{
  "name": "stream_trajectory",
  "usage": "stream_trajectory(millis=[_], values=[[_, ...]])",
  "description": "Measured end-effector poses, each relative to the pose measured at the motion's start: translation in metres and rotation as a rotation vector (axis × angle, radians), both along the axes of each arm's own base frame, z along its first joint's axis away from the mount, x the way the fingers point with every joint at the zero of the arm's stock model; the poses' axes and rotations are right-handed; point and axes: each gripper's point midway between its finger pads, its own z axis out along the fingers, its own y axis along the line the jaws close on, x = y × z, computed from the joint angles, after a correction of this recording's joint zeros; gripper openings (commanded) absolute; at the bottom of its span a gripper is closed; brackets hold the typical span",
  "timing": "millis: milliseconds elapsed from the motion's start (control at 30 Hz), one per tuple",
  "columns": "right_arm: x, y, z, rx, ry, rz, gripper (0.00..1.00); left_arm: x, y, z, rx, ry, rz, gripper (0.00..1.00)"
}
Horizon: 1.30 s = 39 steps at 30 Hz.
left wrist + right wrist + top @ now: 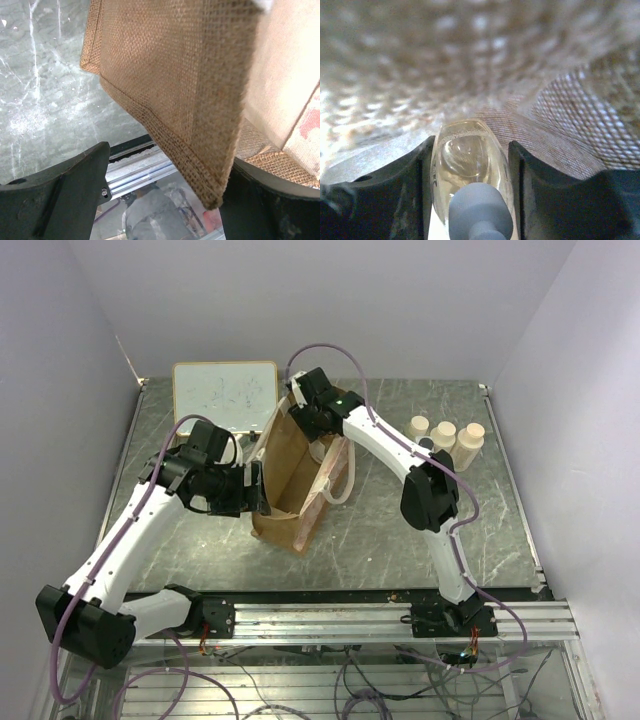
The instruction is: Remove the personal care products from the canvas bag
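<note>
The tan canvas bag (290,465) stands open in the middle of the table. My right gripper (308,420) reaches down into its mouth, fingertips hidden there. Inside the bag in the right wrist view, my right gripper (470,170) has both fingers pressed against a slim clear-amber bottle (467,150) with a pale top. My left gripper (252,490) is at the bag's left wall. It is open (165,200), and the bag's woven edge (170,75) hangs between its fingers, against the right one. Three beige bottles (443,433) stand on the table at the right.
A framed whiteboard (225,392) lies at the back left behind the bag. A small dark-capped item (427,444) sits among the beige bottles. One of the bag's cream handles (340,475) droops on its right side. The metal rail (330,615) runs along the near edge.
</note>
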Motion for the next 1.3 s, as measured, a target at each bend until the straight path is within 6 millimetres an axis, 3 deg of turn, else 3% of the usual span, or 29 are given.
stream_trajectory(millis=[133, 267, 567, 800, 1067, 1167, 1300], values=[[-0.005, 0.003, 0.002, 0.032, 0.036, -0.012, 0.11, -0.001, 0.0, 0.002, -0.004, -0.01, 0.0, 0.9], [-0.012, 0.006, 0.002, 0.067, 0.073, -0.031, 0.01, -0.001, 0.0, 0.004, -0.007, -0.013, 0.004, 0.9], [-0.027, 0.012, 0.014, 0.184, 0.147, -0.121, 0.0, -0.002, 0.001, 0.006, -0.013, -0.021, 0.005, 0.9], [-0.046, 0.005, 0.047, 0.348, 0.217, -0.232, 0.0, -0.004, 0.0, 0.006, -0.016, -0.016, 0.002, 0.9], [-0.064, -0.033, 0.12, 0.671, 0.296, -0.362, 0.0, -0.004, 0.0, 0.006, -0.016, -0.018, -0.006, 0.9], [-0.067, -0.061, 0.149, 0.82, 0.308, -0.41, 0.0, -0.004, 0.0, 0.006, -0.015, -0.02, -0.01, 0.89], [-0.07, -0.116, 0.184, 0.999, 0.292, -0.493, 0.0, -0.004, -0.001, 0.005, -0.019, -0.014, -0.021, 0.89]])
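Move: The right hand, down in the far end of the canvas bag, already has the clear bottle between its fingers; the middle of the row of standing bottles is about 31 cm to its right and 2 cm nearer the base, some 4 cm lower. The white bottle with the dark cap stands 25 cm right and 7 cm back, and the bag's right handle some 8 cm right and 9 cm back. From the left hand, that middle bottle lies about 25 cm ahead and 41 cm right. Keeping its grip on the clear bottle, the right hand first eases back a couple of centimetres at almost the same height while its wrist starts to tilt, then pulls up ever faster out of the canvas bag, about 19 cm in all. As it climbs it swings right some 12 cm past the bag's right side towards the standing bottles and draws back a little, the wrist rolling by nearly 60 degrees so the fingers and the bottle swing out to the left, with a clockwise turn added. ##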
